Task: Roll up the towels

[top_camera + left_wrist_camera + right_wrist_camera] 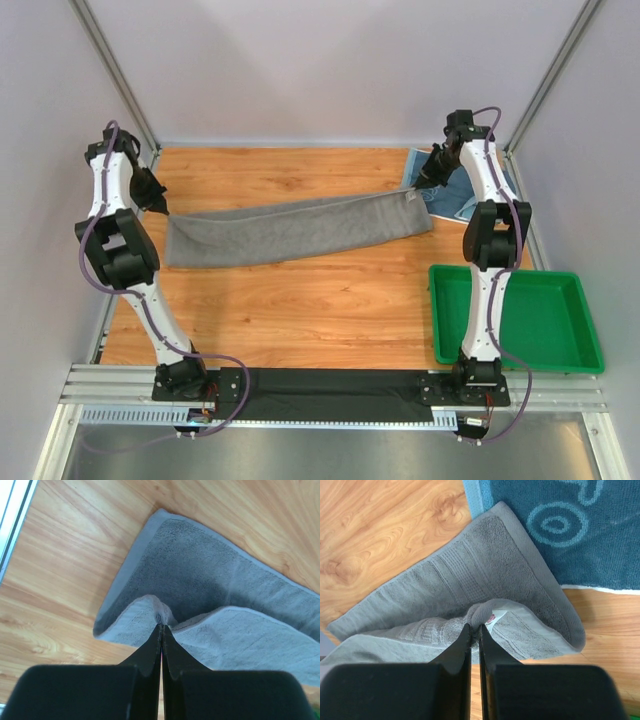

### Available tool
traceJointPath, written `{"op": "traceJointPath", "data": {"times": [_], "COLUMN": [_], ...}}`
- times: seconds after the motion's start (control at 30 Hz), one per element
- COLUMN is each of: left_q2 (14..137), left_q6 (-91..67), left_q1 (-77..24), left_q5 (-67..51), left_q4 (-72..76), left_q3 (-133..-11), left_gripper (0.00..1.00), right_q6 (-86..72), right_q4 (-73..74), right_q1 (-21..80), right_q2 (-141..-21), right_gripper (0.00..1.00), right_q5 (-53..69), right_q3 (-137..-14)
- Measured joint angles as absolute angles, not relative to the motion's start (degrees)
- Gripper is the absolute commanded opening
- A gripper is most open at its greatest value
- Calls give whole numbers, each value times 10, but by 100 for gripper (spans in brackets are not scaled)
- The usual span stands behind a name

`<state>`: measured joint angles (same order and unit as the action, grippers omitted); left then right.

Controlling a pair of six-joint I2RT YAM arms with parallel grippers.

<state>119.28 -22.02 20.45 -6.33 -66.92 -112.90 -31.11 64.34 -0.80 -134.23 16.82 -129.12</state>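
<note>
A long grey towel (300, 228) lies folded lengthwise across the wooden table, stretched between the two arms. My left gripper (160, 203) is shut on its left end, pinching a fold of the grey towel (200, 605) at the fingertips (161, 626). My right gripper (428, 192) is shut on the right end, where the grey towel (470, 580) bunches beside a small white label with a red mark (493, 618). Under that end lies a blue towel (570, 530) with lighter lettering, at the back right corner (455, 200).
A green plastic tray (540, 320) stands at the right, near the right arm's base. White walls and aluminium posts enclose the table (300, 320). A black mat (330, 390) lies along the near edge between the arm bases.
</note>
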Motion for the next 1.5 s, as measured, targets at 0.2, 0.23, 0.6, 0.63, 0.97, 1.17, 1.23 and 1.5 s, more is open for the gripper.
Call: {"op": "traceJointPath", "data": {"times": [0.2, 0.23, 0.6, 0.63, 0.97, 1.17, 1.23, 1.5], "left_q2": [1223, 1231, 1263, 1263, 1261, 1261, 1261, 1277], "left_q6": [-215, -215, -212, -212, -209, -208, -208, -207], "left_q1": [202, 202, 195, 195, 189, 186, 186, 185], "left_q5": [-54, -52, -38, -38, -18, -13, -12, 0], "left_q4": [-688, -692, -700, -700, -674, -651, -641, -616], "left_q3": [-1146, -1159, -1218, -1218, -1123, -1084, -1078, -1077], "left_gripper": [0, 0, 0, 0, 13, 24, 26, 41], "right_q6": [-319, -320, -331, -332, -341, -340, -340, -340], "right_q4": [638, 636, 618, 614, 583, 572, 569, 562], "right_q1": [-17, -19, -27, -27, -28, -28, -29, -30], "right_q2": [-1357, -1359, -1397, -1397, -1396, -1396, -1396, -1396], "right_gripper": [0, 0, 0, 0, 0, 0, 0, 0], "right_q5": [168, 169, 175, 177, 204, 207, 211, 220], "right_q3": [-1306, -1307, -1324, -1324, -1322, -1300, -1295, -1294]}}
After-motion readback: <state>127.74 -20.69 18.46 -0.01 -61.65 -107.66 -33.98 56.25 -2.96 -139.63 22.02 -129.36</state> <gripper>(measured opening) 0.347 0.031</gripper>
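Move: Each hand holds a corner of the grey towel's near edge in the air, bringing it over to the far edge. The far-left corner on the table is about 5 cm ahead of the left hand and 9 cm below; the folded strip's near-left corner lies some 12 cm back. For the right hand, the far-right corner is about 5 cm ahead, 1 cm right and 7 cm below, with the blue towel's middle about 5 cm ahead and 14 cm right. The left fingers let go of the grey towel's corner: after a 2 cm nudge forward that hand draws back about 3 cm and sinks, down nearly 9 cm in all, opening to about a third and tipping some 10 degrees towards vertical. The right hand keeps its corner pinched, easing roughly 3 cm forward and 3 cm down towards the far edge. ##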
